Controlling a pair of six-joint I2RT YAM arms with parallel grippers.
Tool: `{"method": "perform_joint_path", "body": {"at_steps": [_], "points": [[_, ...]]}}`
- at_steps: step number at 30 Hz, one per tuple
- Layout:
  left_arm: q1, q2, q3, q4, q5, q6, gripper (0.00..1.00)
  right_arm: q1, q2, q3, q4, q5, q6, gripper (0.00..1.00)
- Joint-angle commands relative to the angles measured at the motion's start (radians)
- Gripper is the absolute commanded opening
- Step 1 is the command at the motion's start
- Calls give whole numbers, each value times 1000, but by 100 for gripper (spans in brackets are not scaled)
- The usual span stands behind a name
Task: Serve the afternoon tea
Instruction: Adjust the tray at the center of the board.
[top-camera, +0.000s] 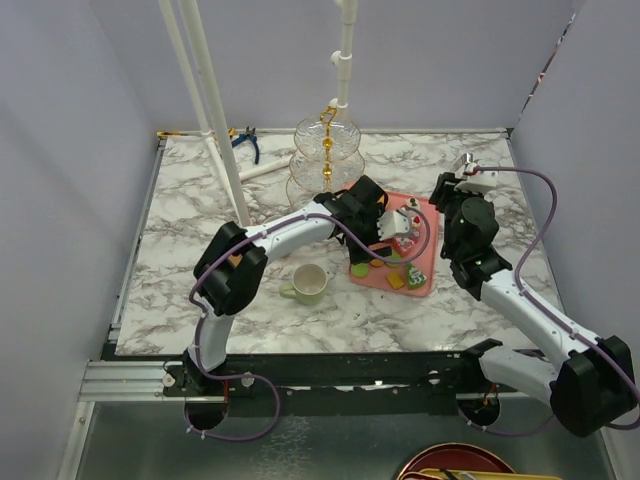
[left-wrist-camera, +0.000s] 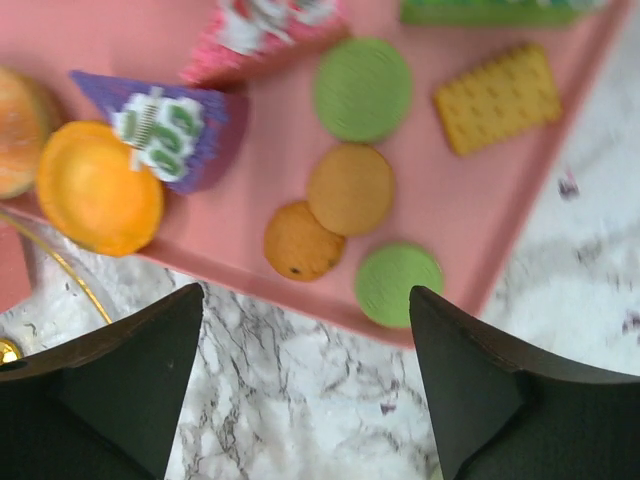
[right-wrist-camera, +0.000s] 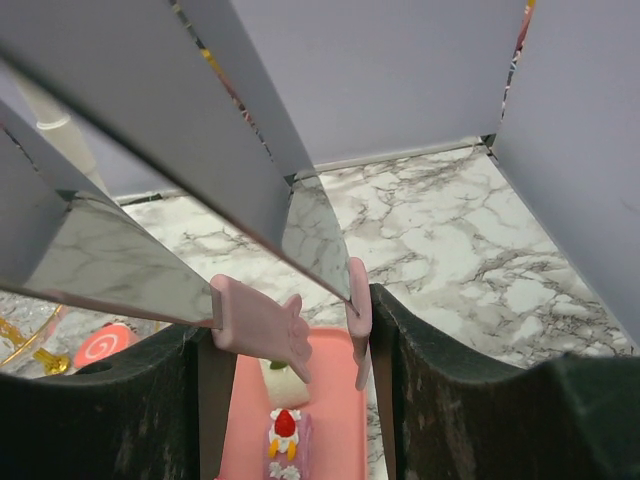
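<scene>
The clear glass three-tier stand (top-camera: 327, 160) with its gold stem stands at the back of the marble table. A pale-green mug (top-camera: 308, 284) sits in front of it. To their right, small cakes and macarons lie on a flat pink tray (top-camera: 425, 235). My left gripper (top-camera: 383, 232) (left-wrist-camera: 305, 330) hangs open and empty over the tray's edge. Beyond its fingers lie a green macaron (left-wrist-camera: 398, 282) and an orange-brown one (left-wrist-camera: 303, 240). My right gripper (top-camera: 462, 185) (right-wrist-camera: 290, 320) holds metal tongs with pink tips (right-wrist-camera: 262, 328), above a strawberry-topped cake (right-wrist-camera: 285, 440).
White poles (top-camera: 215, 110) rise from the back left of the table, with blue-handled pliers (top-camera: 245, 140) beside them. Grey walls close in the table on three sides. A red bowl (top-camera: 455, 462) sits below the front rail.
</scene>
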Motion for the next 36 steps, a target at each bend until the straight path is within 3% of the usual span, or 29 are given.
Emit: {"method": "perform_joint_path", "body": {"at_steps": [1, 10, 22, 34, 36], "points": [[21, 79, 80, 98, -96, -324, 82, -9, -38, -7, 34, -4, 14, 52], [26, 145, 113, 127, -220, -383, 71, -9, -73, -18, 27, 5, 11, 52], [60, 181, 122, 127, -205, -424, 45, -14, -88, -24, 22, -3, 20, 52], [70, 220, 153, 127, -230, -451, 40, -15, -94, -28, 21, -12, 23, 52], [70, 227, 157, 127, -211, -442, 35, -15, -94, -27, 21, -12, 24, 52]]}}
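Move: The pink tray's middle lies about 9 cm to the left hand's right, 4 cm ahead and 7 cm below. On the tray, the orange tart is some 12 cm ahead of the hand and 2 cm right, the near green biscuit level ahead and 2 cm right. The green mug stands 10 cm left and 4 cm back. From the right hand, the tray is roughly 13 cm left, 3 cm back and 26 cm below. Left hand slides about 7 cm forward, sinking 5 cm to the tray's left rim, turning counter-clockwise, fingers half closing. ##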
